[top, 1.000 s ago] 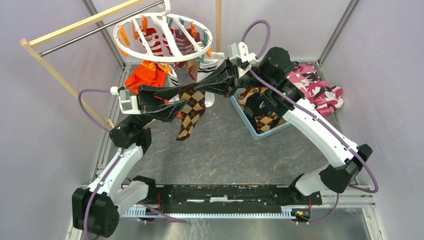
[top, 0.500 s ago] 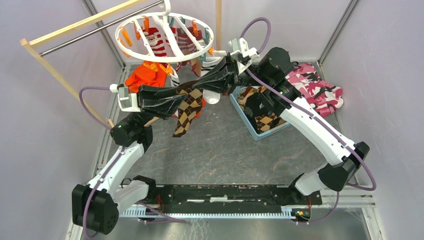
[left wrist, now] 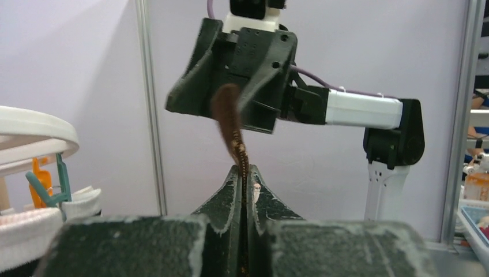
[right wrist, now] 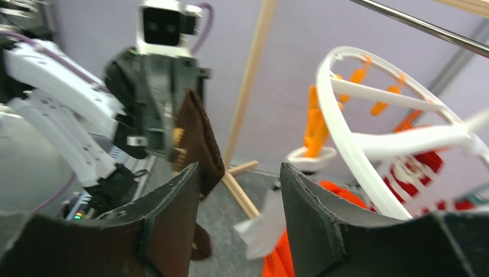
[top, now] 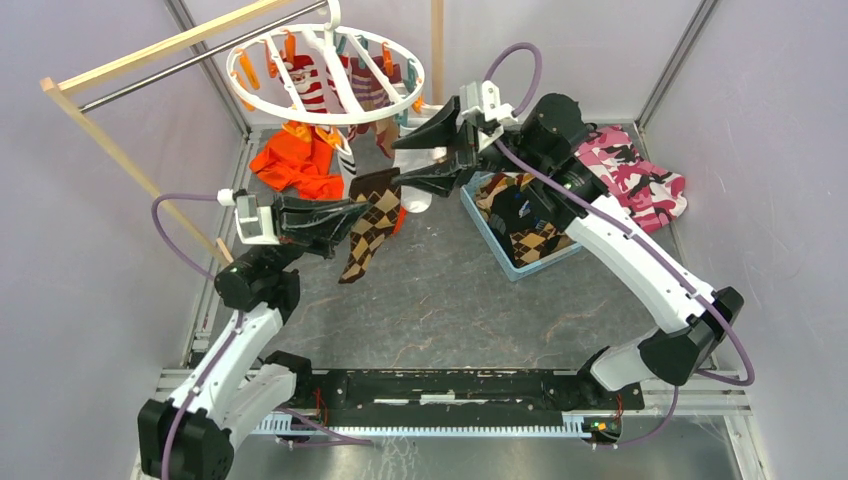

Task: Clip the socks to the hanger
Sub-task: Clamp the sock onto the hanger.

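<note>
The white round hanger (top: 325, 75) hangs at the back left with several socks clipped under it, among them a red-and-white striped one (top: 315, 88). My left gripper (top: 350, 214) is shut on a brown argyle sock (top: 372, 222), which dangles below the ring. In the left wrist view its jaws (left wrist: 244, 170) pinch the sock's edge (left wrist: 230, 115). My right gripper (top: 424, 156) stands open just right of the sock. Its left finger (right wrist: 170, 213) touches the brown cuff (right wrist: 197, 138), and nothing is between the jaws. The ring (right wrist: 346, 138) lies to their right.
A blue bin (top: 478, 222) holding more socks sits at centre right under the right arm. A pink camouflage cloth (top: 640, 178) lies at the back right, an orange garment (top: 295, 160) below the hanger. The wooden rack (top: 120, 62) with its metal bar stands at the back left.
My right gripper has opened and let go of the argyle sock. My left gripper has shut on it and drawn back slightly left and nearer with the sock.
</note>
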You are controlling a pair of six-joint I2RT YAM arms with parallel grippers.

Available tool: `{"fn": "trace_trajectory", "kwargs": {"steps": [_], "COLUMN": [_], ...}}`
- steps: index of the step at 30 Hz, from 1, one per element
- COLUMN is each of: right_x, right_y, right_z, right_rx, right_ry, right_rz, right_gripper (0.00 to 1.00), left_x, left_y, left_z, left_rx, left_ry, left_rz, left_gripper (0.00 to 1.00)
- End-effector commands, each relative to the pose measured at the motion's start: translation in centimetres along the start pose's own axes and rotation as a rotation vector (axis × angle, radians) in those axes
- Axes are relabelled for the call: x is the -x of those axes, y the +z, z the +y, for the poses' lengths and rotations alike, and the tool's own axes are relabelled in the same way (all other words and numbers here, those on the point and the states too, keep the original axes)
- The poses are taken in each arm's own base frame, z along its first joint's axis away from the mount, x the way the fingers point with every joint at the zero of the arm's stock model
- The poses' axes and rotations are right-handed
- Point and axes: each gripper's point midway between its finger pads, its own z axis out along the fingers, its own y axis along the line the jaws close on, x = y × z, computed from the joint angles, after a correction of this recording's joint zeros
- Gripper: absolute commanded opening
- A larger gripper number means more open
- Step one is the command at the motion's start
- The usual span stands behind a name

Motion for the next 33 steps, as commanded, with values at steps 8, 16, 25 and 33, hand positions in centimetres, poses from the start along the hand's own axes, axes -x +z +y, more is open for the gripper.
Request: {"fn": "trace_trajectory", "kwargs": {"steps": [8, 16, 25, 33], "right_x": [-0.8, -2.7, -2.9, -3.9], "right_y": [-2.3, 3.0, 7.8, 11.9], "right_z": [-3.9, -0.9, -2.2, -2.8], "right_rx": [-0.234, -0.187, -0.375, -0.494], "right_ry": [-0.127, -0.256, -0.237, -0.190], "right_rz": [0.070, 0.166, 0.127, 0.078], "right_gripper": [0.57, 0.39, 0.23, 0.26], "left_x": [-5.6, -6.2, -6.0, -5.3], "left_y": [-6.5, -9.8, -12.6, -13.6], "left_z": [-1.6, -1.2, -0.4, -0.2], "left_rx": [0.167, 0.333, 0.510, 0.578], "left_ry": [0.045, 0.076, 0.067, 0.072], "left_rz": [0.337, 0.343, 0.299, 0.251], "left_gripper": [0.02, 0.02, 0.02, 0.02]}}
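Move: My left hand pinches the argyle sock; from it, the orange clip on the hanger's near rim lies about 9 cm ahead, 9 cm left and 5 cm up. My empty right hand goes for that clip, some 14 cm to its left, 5 cm ahead and level with it. The small white sock hangs about 9 cm left of my right hand, 4 cm ahead, 4 cm lower; the big white sock is 5 cm ahead, 7 cm lower, hardly to the right. I reach my right hand forward about 4 cm, then draw it back and sweep it left, some 12 cm in all, sinking slightly and turning clockwise, its open fingers narrowing by over half as it nears the rim clips. Meanwhile my left hand keeps its pinch on the argyle sock and sinks about 13 cm, edging back then left, its upturned fingers tipping lower and swinging counter-clockwise. ##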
